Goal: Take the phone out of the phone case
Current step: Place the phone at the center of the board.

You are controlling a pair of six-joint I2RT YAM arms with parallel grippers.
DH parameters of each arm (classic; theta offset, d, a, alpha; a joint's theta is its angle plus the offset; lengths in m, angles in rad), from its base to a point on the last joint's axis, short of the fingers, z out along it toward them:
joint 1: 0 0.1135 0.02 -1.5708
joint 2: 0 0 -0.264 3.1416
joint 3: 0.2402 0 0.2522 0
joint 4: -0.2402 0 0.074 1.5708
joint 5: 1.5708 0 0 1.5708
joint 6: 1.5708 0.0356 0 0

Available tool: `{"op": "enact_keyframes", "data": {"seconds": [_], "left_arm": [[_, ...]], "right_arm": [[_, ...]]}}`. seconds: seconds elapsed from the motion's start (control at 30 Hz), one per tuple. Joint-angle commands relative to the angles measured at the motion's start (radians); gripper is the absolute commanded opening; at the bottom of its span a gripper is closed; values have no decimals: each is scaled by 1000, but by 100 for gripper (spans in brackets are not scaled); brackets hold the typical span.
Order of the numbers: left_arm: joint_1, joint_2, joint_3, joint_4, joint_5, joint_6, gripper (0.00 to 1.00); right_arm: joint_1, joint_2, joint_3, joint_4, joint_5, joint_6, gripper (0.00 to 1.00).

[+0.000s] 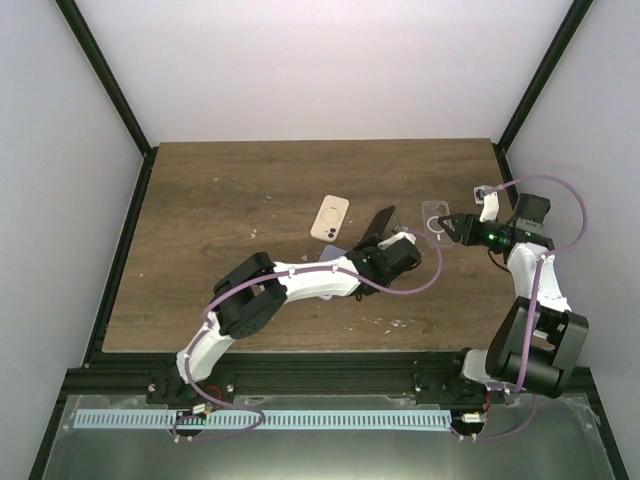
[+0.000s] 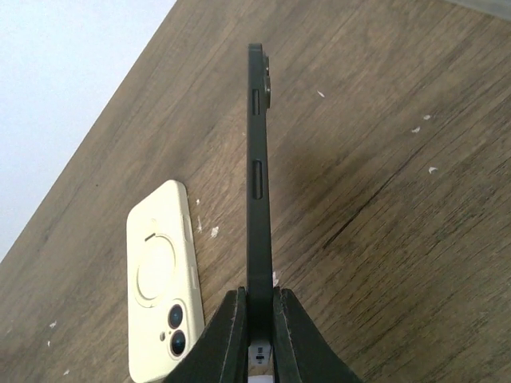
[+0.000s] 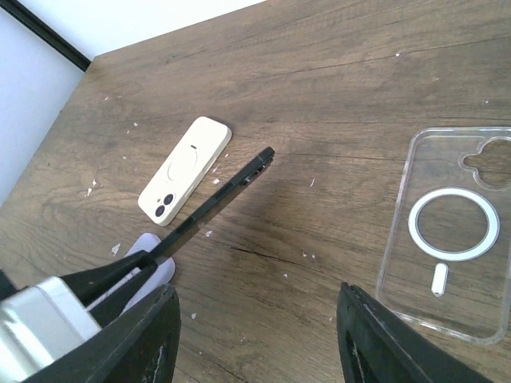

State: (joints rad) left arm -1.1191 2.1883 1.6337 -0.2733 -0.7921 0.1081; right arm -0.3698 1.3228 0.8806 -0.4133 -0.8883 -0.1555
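My left gripper (image 2: 259, 294) is shut on the bottom end of a black phone (image 2: 258, 183), held edge-on and slanting up off the wooden table (image 2: 399, 199). In the top view the phone (image 1: 378, 225) sticks up and to the right of that gripper (image 1: 372, 245). A clear phone case (image 3: 451, 231) with a white ring lies flat and empty on the table to the right. My right gripper (image 3: 255, 319) hovers open beside the case's right edge, nothing between its fingers. In the top view the right gripper (image 1: 452, 228) sits just right of the case (image 1: 436, 222).
A cream phone in a cream case (image 1: 330, 217) lies camera side up left of the black phone. A flat lavender thing (image 3: 152, 247) lies under the left gripper. Small white flecks dot the wood. Black frame posts and white walls bound the table.
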Motion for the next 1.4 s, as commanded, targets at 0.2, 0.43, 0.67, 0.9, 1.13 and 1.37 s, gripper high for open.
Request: {"op": "enact_keyframes", "data": {"seconds": [0.2, 0.43, 0.67, 0.9, 1.13, 1.37], "left_arm": [[-9, 141, 155, -43, -128, 26, 0], [-16, 207, 236, -103, -91, -41, 8], [-3, 237, 310, -158, -7, -81, 23], [21, 223, 321, -196, 93, -144, 39], [29, 42, 164, -165, 235, -221, 61], [87, -204, -106, -223, 343, -328, 99]], "right_arm": [[-13, -1, 8, 16, -29, -4, 54], [-14, 7, 4, 16, -33, -4, 54], [-14, 6, 3, 8, -37, -11, 54], [-15, 9, 4, 7, -40, -12, 54], [-15, 1, 8, 4, -44, -18, 54], [17, -3, 80, -70, -37, -37, 54]]}}
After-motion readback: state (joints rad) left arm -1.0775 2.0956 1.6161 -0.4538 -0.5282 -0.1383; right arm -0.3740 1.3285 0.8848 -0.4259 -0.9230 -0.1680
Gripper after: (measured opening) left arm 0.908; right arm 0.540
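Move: My left hand still holds the phone on its long edge. The bare patch of board where it goes is about 5 cm ahead, 6 cm right and 8 cm below. On the board from this hand, the ivory case is some 9 cm ahead and 11 cm left, the lavender case 8 cm back and 10 cm left, the clear case 7 cm ahead and 22 cm right. From my idle right hand the patch is roughly 4 cm ahead, 14 cm left, 15 cm down. I lower the phone with my left hand about 4 cm towards the bare board between the ivory and clear cases, easing some 3 cm right and slightly forward. Partway down I start opening my fingers, let go of the phone and open wide. Then I draw back, left and up by about 4 cm each, fingers tipping some 15 degrees further down. ##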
